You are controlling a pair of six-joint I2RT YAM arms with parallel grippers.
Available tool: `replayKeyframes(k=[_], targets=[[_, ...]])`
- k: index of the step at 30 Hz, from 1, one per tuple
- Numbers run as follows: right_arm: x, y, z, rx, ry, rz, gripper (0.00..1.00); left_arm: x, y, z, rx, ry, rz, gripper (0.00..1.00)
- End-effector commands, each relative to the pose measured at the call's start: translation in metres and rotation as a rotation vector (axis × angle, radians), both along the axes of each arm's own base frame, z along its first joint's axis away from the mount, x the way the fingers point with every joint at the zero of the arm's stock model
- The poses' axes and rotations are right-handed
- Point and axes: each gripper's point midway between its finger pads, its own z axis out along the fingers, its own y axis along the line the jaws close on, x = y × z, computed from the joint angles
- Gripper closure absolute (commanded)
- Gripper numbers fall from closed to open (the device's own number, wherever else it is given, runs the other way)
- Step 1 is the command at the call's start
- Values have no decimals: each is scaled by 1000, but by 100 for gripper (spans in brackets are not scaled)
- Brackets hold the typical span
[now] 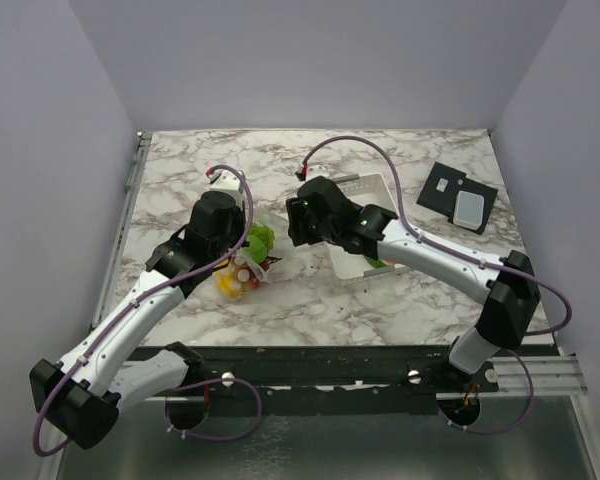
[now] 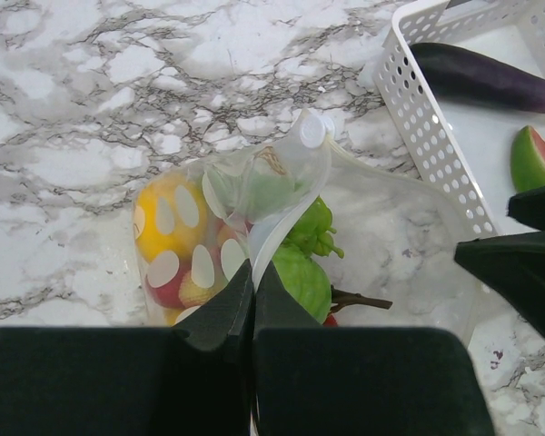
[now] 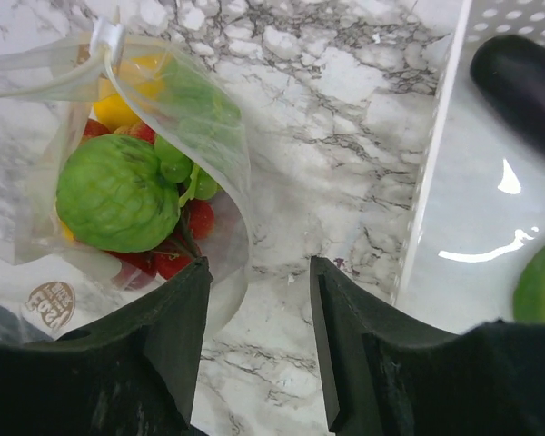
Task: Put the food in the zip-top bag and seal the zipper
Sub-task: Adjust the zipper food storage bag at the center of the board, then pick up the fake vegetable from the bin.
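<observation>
The clear zip-top bag (image 2: pixel 254 195) lies on the marble, holding food: a yellow piece (image 2: pixel 159 227), green pieces (image 3: pixel 116 193) and red cherries (image 3: pixel 168 263). My left gripper (image 2: pixel 252 268) is shut on the bag's white mouth edge, where the zipper strip runs. The bag's mouth gapes toward my right gripper (image 3: pixel 259 263), which hangs open just outside it with only bare marble between its fingers. A dark purple eggplant (image 2: pixel 490 77) and a watermelon slice (image 2: pixel 536 159) lie in the white basket (image 2: pixel 418 100) to the right. In the top view only the left gripper is over the bag (image 1: pixel 248 262).
The white perforated basket (image 1: pixel 365 190) stands right beside the bag, its wall (image 3: pixel 436 154) close to my right fingers. A black square with a pale card (image 1: pixel 458 197) lies at the back right. The table's left metal rail (image 1: pixel 130 190) borders the marble.
</observation>
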Motion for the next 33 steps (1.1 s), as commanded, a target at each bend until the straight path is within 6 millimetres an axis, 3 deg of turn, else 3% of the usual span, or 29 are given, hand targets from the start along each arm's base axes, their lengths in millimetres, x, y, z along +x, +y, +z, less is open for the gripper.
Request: replayKeyframes(k=[1, 8, 16, 23, 33], targets=[[6, -27, 39, 17, -104, -78, 44, -2, -2, 5, -15, -26, -19, 100], [10, -63, 52, -53, -161, -145, 39, -3, -2, 6, -19, -29, -23, 100], [30, -111, 33, -145, -110, -227, 36, -5, -6, 6, -37, -27, -41, 100], [46, -149, 0, -239, -27, -283, 32, -7, -10, 7, -51, -24, -61, 100], [67, -167, -57, -379, 72, -255, 28, -9, -10, 10, -61, -32, -66, 100]])
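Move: The watermelon slice, the food apparently next, lies in the white basket about 22 cm right of the empty right hand, 4 cm ahead and some 15 cm below. The eggplant is about 5 cm left of the slice and 11 cm farther out. The filled bag is roughly 13 cm left of the right hand and 2 cm back. From the left hand, pinching the bag's mouth, the slice lies some 37 cm right, 5 cm ahead and 18 cm lower. Rising first by about 6 cm, the right hand leaves the bag's open rim, then sweeps some 16 cm to the right and 6 or 7 cm forward while sinking again, ending low over the basket near the watermelon slice. Its wrist turns clockwise, left side dipping, and its fingers open further; the left fingers keep the bag mouth pinched, nearly still. ##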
